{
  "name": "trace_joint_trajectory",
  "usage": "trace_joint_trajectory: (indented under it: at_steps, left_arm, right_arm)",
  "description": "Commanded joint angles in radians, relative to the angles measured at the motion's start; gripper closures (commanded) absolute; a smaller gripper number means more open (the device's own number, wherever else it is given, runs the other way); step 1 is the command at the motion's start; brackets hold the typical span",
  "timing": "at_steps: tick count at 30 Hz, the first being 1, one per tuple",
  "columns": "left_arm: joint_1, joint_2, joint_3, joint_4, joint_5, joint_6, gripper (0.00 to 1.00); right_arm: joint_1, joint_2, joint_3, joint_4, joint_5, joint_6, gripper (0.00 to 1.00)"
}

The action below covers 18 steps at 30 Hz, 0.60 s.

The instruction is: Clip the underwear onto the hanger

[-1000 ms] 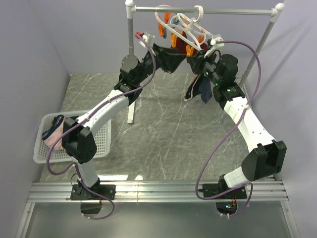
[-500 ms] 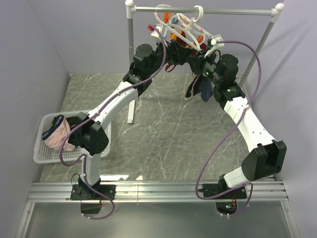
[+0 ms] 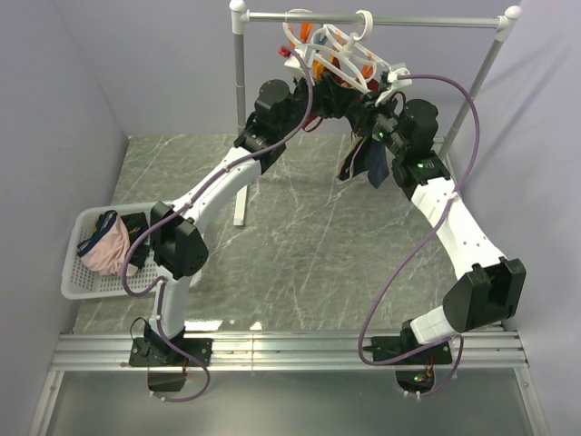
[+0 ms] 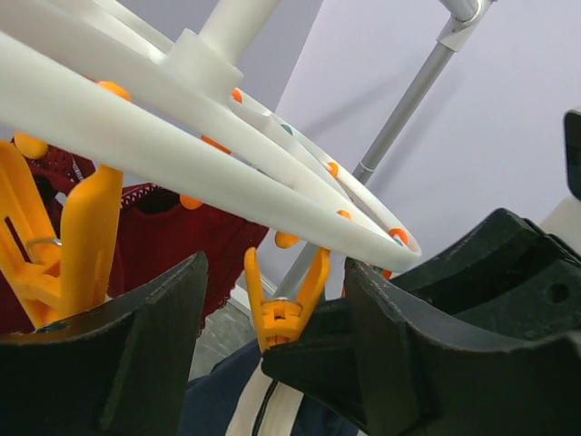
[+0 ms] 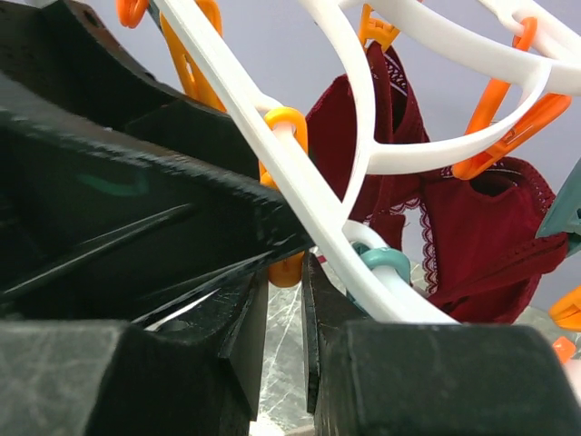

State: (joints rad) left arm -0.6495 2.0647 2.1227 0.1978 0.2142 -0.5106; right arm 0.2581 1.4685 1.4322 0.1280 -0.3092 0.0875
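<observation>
The white ring hanger point(image 3: 340, 54) hangs by its hook from the rail, with orange and teal clips. The navy underwear point(image 3: 363, 165) dangles below my right gripper point(image 3: 361, 114), which is nearly shut, its tips at the lower end of an orange clip point(image 5: 286, 269) under the hanger ring point(image 5: 300, 182). In the left wrist view the underwear point(image 4: 213, 409), with its beige lining, reaches up to that orange clip point(image 4: 283, 313). My left gripper point(image 4: 274, 272) is wide open, its fingers on either side of the clip's handles and apart from them; it also shows in the top view point(image 3: 313, 91).
A maroon-red garment point(image 5: 490, 236) hangs clipped on the hanger behind the clips. The grey rail stand point(image 3: 408, 20) carries the hanger, its post point(image 3: 240, 109) to the left. A white basket point(image 3: 82, 283) with a pink garment point(image 3: 104, 250) sits at the table's left.
My left arm has moved a little to the right, under the hanger beside the right gripper. The right arm and the hanging underwear have hardly moved.
</observation>
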Motion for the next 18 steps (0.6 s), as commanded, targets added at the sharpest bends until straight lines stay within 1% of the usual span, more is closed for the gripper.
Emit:
trace_joint_trajectory:
  at_steps: [1,5,9,14,15,17,18]
  left_arm:
    - [-0.006,0.023,0.062,0.032,-0.004,0.000,0.34]
    - [-0.006,0.028,0.065,0.052,-0.021,0.003,0.41]
    - [-0.001,0.029,0.062,0.083,-0.021,-0.005,0.50]
    - [0.001,0.038,0.074,0.086,-0.001,-0.003,0.57]
    - [0.001,0.037,0.072,0.089,-0.001,-0.003,0.63]
    - [0.001,0.034,0.063,0.101,0.004,-0.006,0.69]
    - [0.002,0.031,0.062,0.104,0.005,-0.006,0.75]
  right_arm:
    - [-0.002,-0.048,-0.006,0.016,-0.031,-0.002,1.00]
    - [-0.002,-0.057,-0.018,0.018,-0.033,-0.009,1.00]
    - [-0.003,-0.065,-0.026,0.016,-0.041,-0.014,1.00]
    - [-0.002,-0.066,-0.030,0.013,-0.042,-0.020,1.00]
    - [-0.002,-0.066,-0.032,0.013,-0.042,-0.022,1.00]
    - [-0.003,-0.066,-0.032,0.012,-0.042,-0.025,1.00]
    - [-0.003,-0.068,-0.032,0.010,-0.042,-0.026,1.00]
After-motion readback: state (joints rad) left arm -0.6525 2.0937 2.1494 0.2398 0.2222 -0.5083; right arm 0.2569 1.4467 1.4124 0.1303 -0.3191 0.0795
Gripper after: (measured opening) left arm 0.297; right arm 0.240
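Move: The yellow clip on the hanger's near rim sits between the left hand's open fingertips, about 1 cm ahead and 1 cm to the right, at the same height. From that hand, the next yellow clip is some 5 cm ahead and 6 cm left; a teal clip is about 4 cm right and level. From the right hand, which still pinches the underwear's waistband, the target clip lies roughly 2 cm ahead, 1 cm left and 2 cm above. Almost in place, easing under 1 cm forward and then back while drifting about half a centimetre right and up, the left hand closes its fingers by more than half and pinches the yellow clip's two upper handles together. The right hand keeps its grip on the waistband just below the clip and draws back about half a centimetre. ##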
